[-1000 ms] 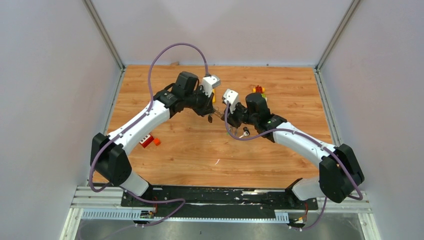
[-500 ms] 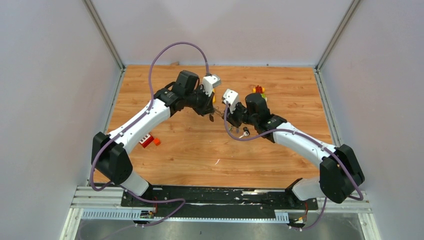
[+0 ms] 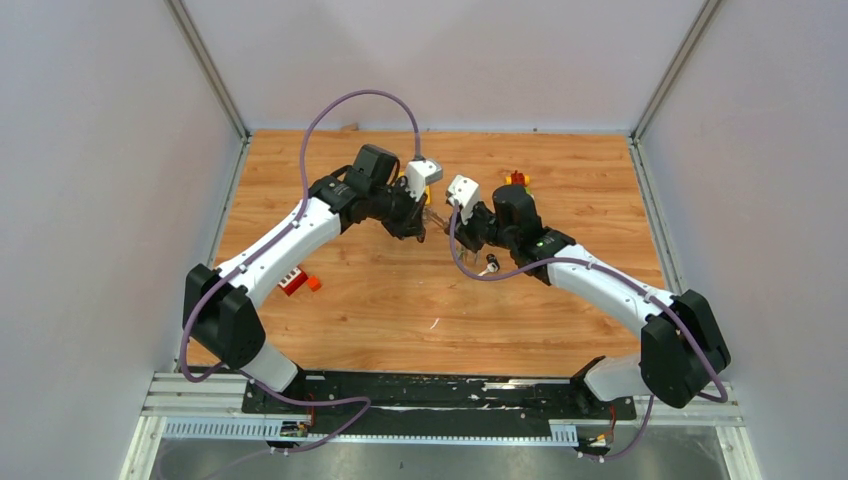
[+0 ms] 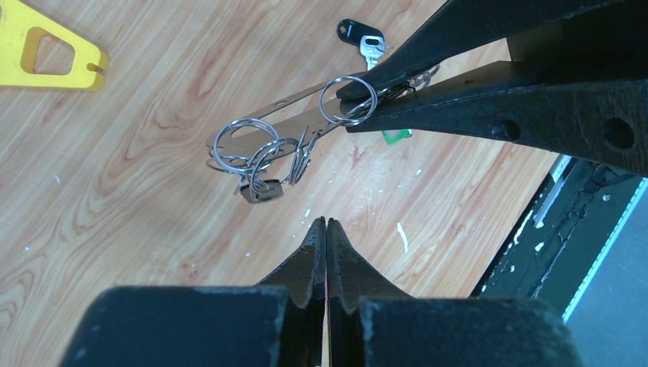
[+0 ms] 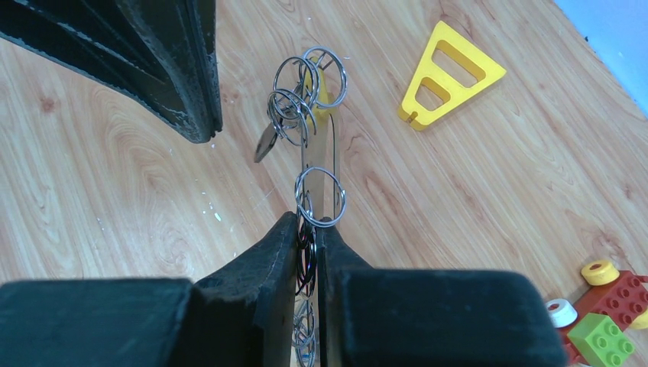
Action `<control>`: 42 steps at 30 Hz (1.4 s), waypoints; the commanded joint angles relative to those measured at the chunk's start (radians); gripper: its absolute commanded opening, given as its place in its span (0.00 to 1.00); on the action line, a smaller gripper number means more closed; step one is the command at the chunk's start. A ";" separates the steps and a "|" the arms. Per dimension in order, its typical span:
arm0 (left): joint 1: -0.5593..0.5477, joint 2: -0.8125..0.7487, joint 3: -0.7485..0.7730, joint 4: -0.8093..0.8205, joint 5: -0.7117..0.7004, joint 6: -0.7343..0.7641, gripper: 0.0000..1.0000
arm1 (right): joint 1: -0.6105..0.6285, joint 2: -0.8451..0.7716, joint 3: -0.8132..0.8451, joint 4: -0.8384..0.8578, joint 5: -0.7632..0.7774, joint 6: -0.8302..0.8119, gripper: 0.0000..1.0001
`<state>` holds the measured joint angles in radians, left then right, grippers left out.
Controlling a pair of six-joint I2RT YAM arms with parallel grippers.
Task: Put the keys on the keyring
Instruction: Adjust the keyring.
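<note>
The keyring (image 5: 319, 153) is a flat silver loop seen edge-on, with several small split rings (image 5: 306, 84) threaded on it. A small metal key (image 4: 260, 191) hangs from them. My right gripper (image 5: 307, 222) is shut on the keyring's near end and holds it above the table; it also shows in the top view (image 3: 452, 235). My left gripper (image 4: 326, 222) is shut with nothing showing between its tips. It sits just beside the keyring (image 4: 294, 126), apart from it. A black-tagged key (image 4: 359, 34) and a green tag (image 4: 397, 136) lie on the table.
A yellow plastic triangle frame (image 5: 451, 73) lies on the wood past the keyring. A red-green-yellow toy block figure (image 3: 517, 181) stands behind the right arm. Red blocks (image 3: 297, 283) lie by the left arm. Grey walls enclose the table (image 3: 380, 310).
My left gripper has shifted a little to the front and toward the right gripper. The right arm, with the keyring, has hardly moved.
</note>
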<state>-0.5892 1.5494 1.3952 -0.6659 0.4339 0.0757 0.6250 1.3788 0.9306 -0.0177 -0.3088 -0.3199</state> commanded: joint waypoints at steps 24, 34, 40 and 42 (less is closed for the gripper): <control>0.056 -0.191 -0.316 0.403 0.179 0.239 0.37 | -0.011 -0.035 0.057 0.059 -0.095 0.052 0.00; 0.116 -0.298 -0.481 0.616 0.383 0.332 0.53 | -0.016 -0.032 0.058 0.056 -0.117 0.058 0.00; 0.117 -0.285 -0.499 0.662 0.458 0.374 0.53 | -0.017 -0.032 0.057 0.056 -0.122 0.058 0.00; 0.117 -0.277 -0.500 0.661 0.462 0.390 0.52 | -0.017 -0.032 0.059 0.056 -0.124 0.058 0.00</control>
<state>-0.4770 1.2739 0.8970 -0.0711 0.8276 0.4068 0.6136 1.3788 0.9405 -0.0185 -0.4107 -0.2779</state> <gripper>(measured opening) 0.530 0.126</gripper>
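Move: The keyring sits pinched in the right fingers; its free end, with the cluster of rings, sticks out about 3 cm ahead of, 4 cm to the left of and 2 cm above the right hand. From the empty, shut left fingers that ring end is some 4 cm ahead, 1 cm to the right and slightly above. On the table roughly 19 cm below the left hand, the yellow triangle lies about 16 cm ahead and 2 cm to the left, and the black key fob 14 cm to the right and 1 cm back. The keyring stays in the right hand's unchanged grip, drifting about 1.5 cm back and to the left with it. Beside its ring end the left hand opens its empty fingers to about half, easing back some 2 cm, first dipping about 2 cm and then coming up again past its starting height. Its wrist turns by nearly 40 degrees, levelling the down-pointing fingers and swinging them clockwise. ##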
